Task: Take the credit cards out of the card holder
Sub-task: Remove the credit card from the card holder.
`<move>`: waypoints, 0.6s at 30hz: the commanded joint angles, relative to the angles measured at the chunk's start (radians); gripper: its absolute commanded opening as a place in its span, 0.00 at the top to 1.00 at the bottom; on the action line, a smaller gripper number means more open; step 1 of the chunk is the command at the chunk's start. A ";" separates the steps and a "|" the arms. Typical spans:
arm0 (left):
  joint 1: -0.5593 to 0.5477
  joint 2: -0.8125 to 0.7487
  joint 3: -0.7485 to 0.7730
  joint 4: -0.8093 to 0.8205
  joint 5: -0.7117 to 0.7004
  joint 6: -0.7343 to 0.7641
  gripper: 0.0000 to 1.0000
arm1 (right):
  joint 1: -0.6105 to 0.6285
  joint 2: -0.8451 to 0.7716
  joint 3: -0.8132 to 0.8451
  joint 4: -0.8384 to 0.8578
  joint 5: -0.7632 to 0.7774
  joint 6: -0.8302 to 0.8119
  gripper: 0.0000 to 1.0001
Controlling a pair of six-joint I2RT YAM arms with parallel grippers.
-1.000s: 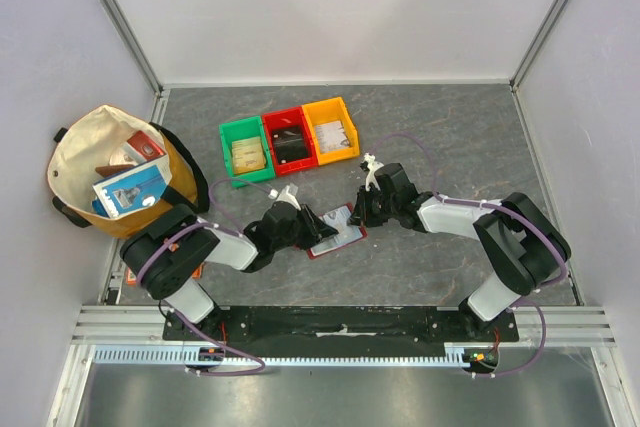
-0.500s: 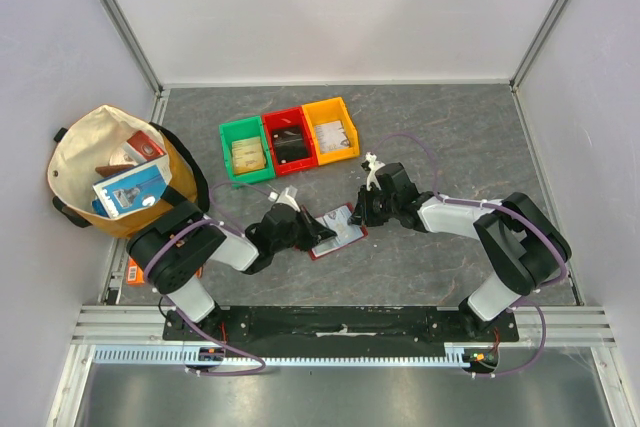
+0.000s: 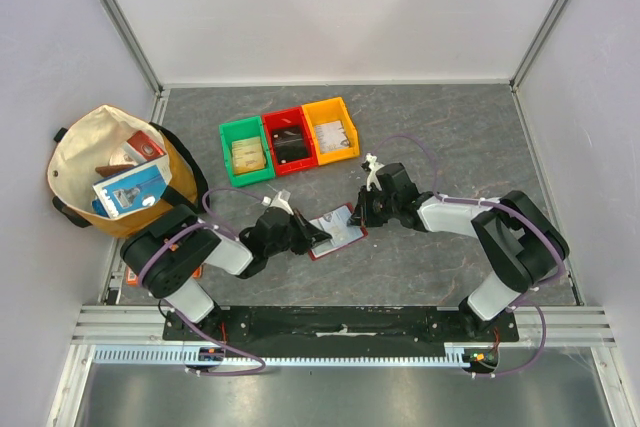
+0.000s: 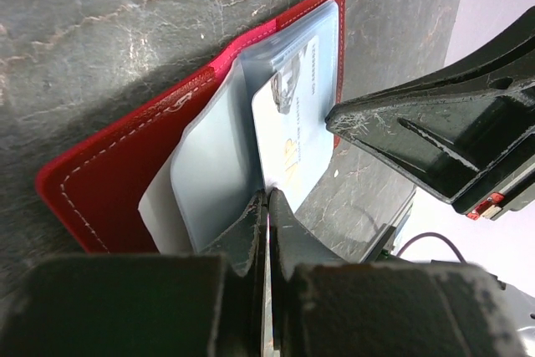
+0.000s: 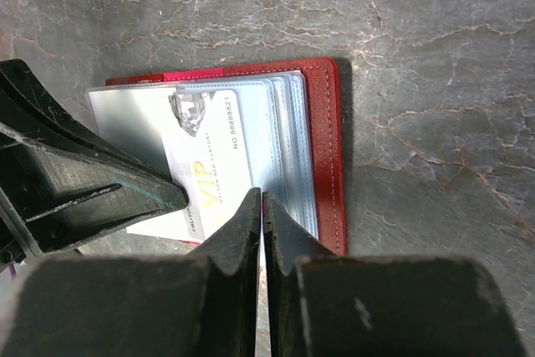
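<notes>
The card holder (image 3: pixel 343 232) lies open on the table between both arms, red cover (image 4: pixel 109 181) down, pale clear sleeves (image 5: pixel 288 135) fanned up. A white credit card (image 5: pixel 209 156) printed "VIP" sticks partly out of a sleeve. My left gripper (image 4: pixel 267 200) is shut on that card's (image 4: pixel 292 135) near edge. It comes in from the left in the top view (image 3: pixel 320 234). My right gripper (image 5: pixel 261 200) is shut on the holder's sleeve edge, opposite the left one, and shows from above (image 3: pixel 358 217). The left gripper's dark fingers (image 5: pixel 84 181) cross the left of the right wrist view.
Three small bins stand in a row behind: green (image 3: pixel 244 152), red (image 3: pixel 290 140) and yellow (image 3: pixel 331 130), each with items inside. A cream bag (image 3: pixel 75 162) full of things sits at the far left. Walls close in the grey stone-patterned table (image 3: pixel 450 137).
The left gripper has closed on the white card and drawn back slightly to the left. The right jaws have tightened a little on the holder; the holder has barely moved.
</notes>
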 commanded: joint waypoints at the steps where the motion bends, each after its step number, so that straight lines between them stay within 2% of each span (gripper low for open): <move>1: 0.010 -0.023 -0.021 -0.047 -0.008 -0.020 0.98 | -0.009 0.057 -0.036 -0.107 0.062 -0.024 0.92; 7: 0.017 -0.056 -0.046 -0.063 -0.026 -0.009 0.96 | -0.015 0.059 -0.038 -0.110 0.064 -0.028 0.93; 12: 0.020 -0.046 -0.030 -0.051 -0.029 0.003 0.76 | -0.015 0.056 -0.036 -0.107 0.050 -0.028 0.93; 15: 0.022 -0.026 -0.021 -0.040 -0.040 0.000 0.68 | -0.015 0.053 -0.038 -0.105 0.047 -0.030 0.93; 18: 0.023 -0.003 -0.020 -0.017 -0.046 -0.009 0.64 | -0.015 0.051 -0.038 -0.105 0.044 -0.031 0.93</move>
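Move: The left fingers already pinch the near left edge of the credit card, its middle lying about 3 cm ahead, 2 cm right and 1 cm below. The card holder's middle is roughly 1 cm ahead and 2 cm right, 1 cm lower; the yellow bin is some 25 cm straight ahead. From the right hand, the card's middle is about 1 cm ahead, 3 cm left and 1 cm below. Left fingers drag the pinched credit card about 1 cm left, then open; right fingertips stay on the holder. ##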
